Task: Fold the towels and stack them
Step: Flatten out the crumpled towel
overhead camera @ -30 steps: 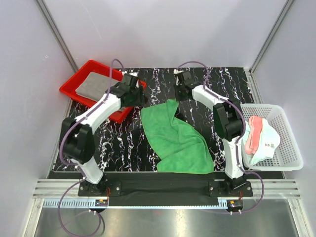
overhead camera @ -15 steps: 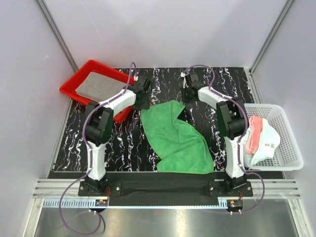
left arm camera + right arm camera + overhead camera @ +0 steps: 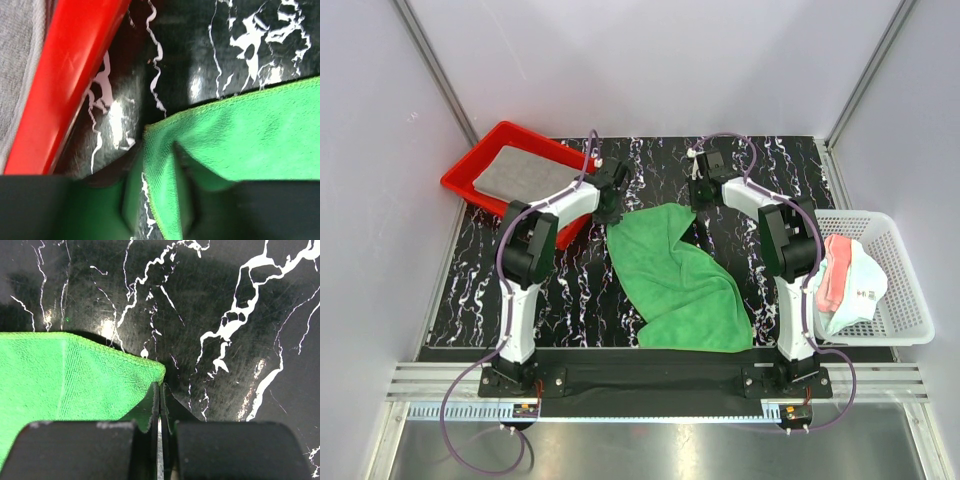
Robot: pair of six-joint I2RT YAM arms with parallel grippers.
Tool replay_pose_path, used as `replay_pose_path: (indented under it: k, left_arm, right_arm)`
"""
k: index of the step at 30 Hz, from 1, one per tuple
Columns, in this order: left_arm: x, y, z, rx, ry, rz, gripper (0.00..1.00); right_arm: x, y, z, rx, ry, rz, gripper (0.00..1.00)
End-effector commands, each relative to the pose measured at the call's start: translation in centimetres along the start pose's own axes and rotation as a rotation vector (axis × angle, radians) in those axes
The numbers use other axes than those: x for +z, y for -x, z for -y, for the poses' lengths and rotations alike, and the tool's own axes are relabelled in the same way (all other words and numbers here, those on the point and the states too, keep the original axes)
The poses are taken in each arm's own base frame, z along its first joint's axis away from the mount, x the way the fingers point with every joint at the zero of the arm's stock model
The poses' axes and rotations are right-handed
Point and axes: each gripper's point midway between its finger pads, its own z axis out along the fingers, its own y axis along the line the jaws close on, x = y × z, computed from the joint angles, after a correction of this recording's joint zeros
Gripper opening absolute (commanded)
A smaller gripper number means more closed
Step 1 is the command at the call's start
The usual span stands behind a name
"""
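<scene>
The bright green towel (image 3: 680,280) lies spread over the middle of the table. Its far left corner (image 3: 160,150) sits between the fingers of my left gripper (image 3: 611,208) (image 3: 157,165); a gap still shows beside the cloth, so the jaws are open. My right gripper (image 3: 696,197) (image 3: 160,387) is shut, pinching the very tip of the green towel's (image 3: 75,375) far right corner. The grey towel (image 3: 520,172) (image 3: 15,50) lies folded in the red tray. The white towel (image 3: 860,285) and the salmon-pink towel (image 3: 833,270) lie crumpled in the basket.
The red tray (image 3: 460,180) (image 3: 65,75) stands at the back left, its rim just left of my left gripper. The white mesh basket (image 3: 910,290) stands at the right edge. Black marbled table (image 3: 225,300) shows beyond both towel corners.
My left arm has swung from beside the tray down to the green towel's left corner, and its jaws have narrowed around it. The right gripper has shifted slightly and stays shut.
</scene>
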Motion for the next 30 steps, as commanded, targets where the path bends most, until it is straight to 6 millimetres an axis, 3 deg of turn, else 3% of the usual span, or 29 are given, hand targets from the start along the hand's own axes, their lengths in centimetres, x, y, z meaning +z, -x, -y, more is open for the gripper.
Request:
replay_pose_path:
  k: [1,2,4,6,7,9,10,12,13,14,15,16,18,19,20,21,22,24,25,27,28,30]
  left_arm:
    - [1.1,0.9,-0.1,0.004,-0.007,0.007,0.24]
    - [1.2,0.7,0.0,0.018,-0.017,-0.007,0.1]
    - [0.4,1.2,0.9,0.03,-0.055,-0.012,0.0]
    - [-0.8,2.4,1.6,0.05,-0.096,0.017,0.0]
    - [-1.9,3.6,2.0,0.058,-0.116,0.05,0.0]
    - [-5.8,7.1,2.6,0.082,-0.142,0.162,0.0]
    - [-7.3,8.2,2.8,0.092,-0.152,0.2,0.0]
    - [-12.4,11.8,2.8,0.115,-0.172,0.328,0.0]
    - [-15.4,13.1,2.7,0.122,-0.19,0.391,0.0]
    - [-17.1,13.9,2.6,0.149,-0.196,0.432,0.0]
    - [-19.1,14.8,2.5,0.157,-0.206,0.479,0.0]
    - [-22.4,15.6,2.3,0.162,-0.226,0.546,0.0]
    - [-25.3,15.8,2.1,0.201,-0.237,0.608,0.0]
    - [-28.5,15.6,2.1,0.217,-0.266,0.666,0.0]
    - [-30.2,15.4,2.6,0.257,-0.303,0.706,0.0]
    - [-30.6,14.3,2.8,0.274,-0.321,0.706,0.0]
    - [-34.2,13.7,3.3,0.291,-0.392,0.772,0.0]
    - [-35.9,11.9,3.6,0.3,-0.444,0.786,0.0]
    - [-39.1,10.5,4.0,0.321,-0.52,0.831,0.0]
    - [-40.9,8.6,4.0,0.329,-0.566,0.842,0.0]
    - [-43.7,7.2,3.9,0.341,-0.615,0.883,0.0]
    - [-45.9,5.6,3.7,0.337,-0.663,0.904,0.0]
  right_arm:
    - [-1.3,2.2,0.7,-0.011,-0.014,0.072,0.0]
    - [-1.3,2.3,0.9,-0.011,-0.021,0.076,0.0]
    - [-1.8,2.9,1.3,-0.01,-0.04,0.09,0.0]
    - [-2.5,3.6,2.6,-0.012,-0.118,0.096,0.0]
    - [-3.8,5.6,2.8,-0.012,-0.14,0.139,0.0]
    - [-5.8,7.6,3.9,-0.017,-0.212,0.18,0.0]
    - [-8.3,10.4,3.8,-0.017,-0.223,0.252,0.0]
    - [-11.4,12.8,4.2,-0.016,-0.262,0.318,0.0]
    - [-14.8,15.4,3.9,-0.036,-0.267,0.393,0.0]
    - [-16.3,15.9,3.9,-0.041,-0.27,0.402,0.0]
    - [-19.1,17.1,3.8,-0.041,-0.275,0.447,0.0]
    - [-21.3,18.3,3.5,-0.042,-0.272,0.486,0.0]
    - [-24.3,18.4,2.9,-0.049,-0.251,0.502,0.0]
    - [-27.4,18.7,2.4,-0.047,-0.231,0.547,0.0]
    - [-28.8,18.2,2.2,-0.048,-0.219,0.546,0.0]
    - [-31.8,17.8,1.9,-0.022,-0.204,0.586,0.0]
    - [-33.1,17.2,1.6,-0.016,-0.192,0.593,0.0]
    - [-35.7,15.4,0.8,0.006,-0.153,0.594,0.0]
    - [-38.5,13.8,0.6,0.015,-0.135,0.628,0.0]
    - [-41.3,12.0,-0.3,0.021,-0.073,0.671,0.0]
    - [-44.0,10.2,-0.6,0.021,-0.049,0.725,0.0]
    - [-48.0,7.7,-1.6,0.021,0.027,0.821,0.0]
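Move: The green towel's far-left corner lies right between the left hand's open fingers, a centimetre ahead and hardly below them; its far-right corner, already pinched by the right hand, is some 21 cm to the right and 4 cm farther out. The towel's middle is about 17 cm back, 15 cm right of the left hand. From that hand the red tray, with the folded grey towel in it, centres roughly 20 cm left, 13 cm ahead. The left hand's corner lies 21 cm left of the right hand, 4 cm nearer. The green towel's far-left corner gets pinched as the left fingers shut, the right hand keeping its grip on the other corner. Both hands then sweep it up fast together, about 43 cm, edging forward first and swinging back towards the base in the upper half, the right hand also drifting right, away from the left. Both wrists tip their fingers up and outward some 50 degrees. ##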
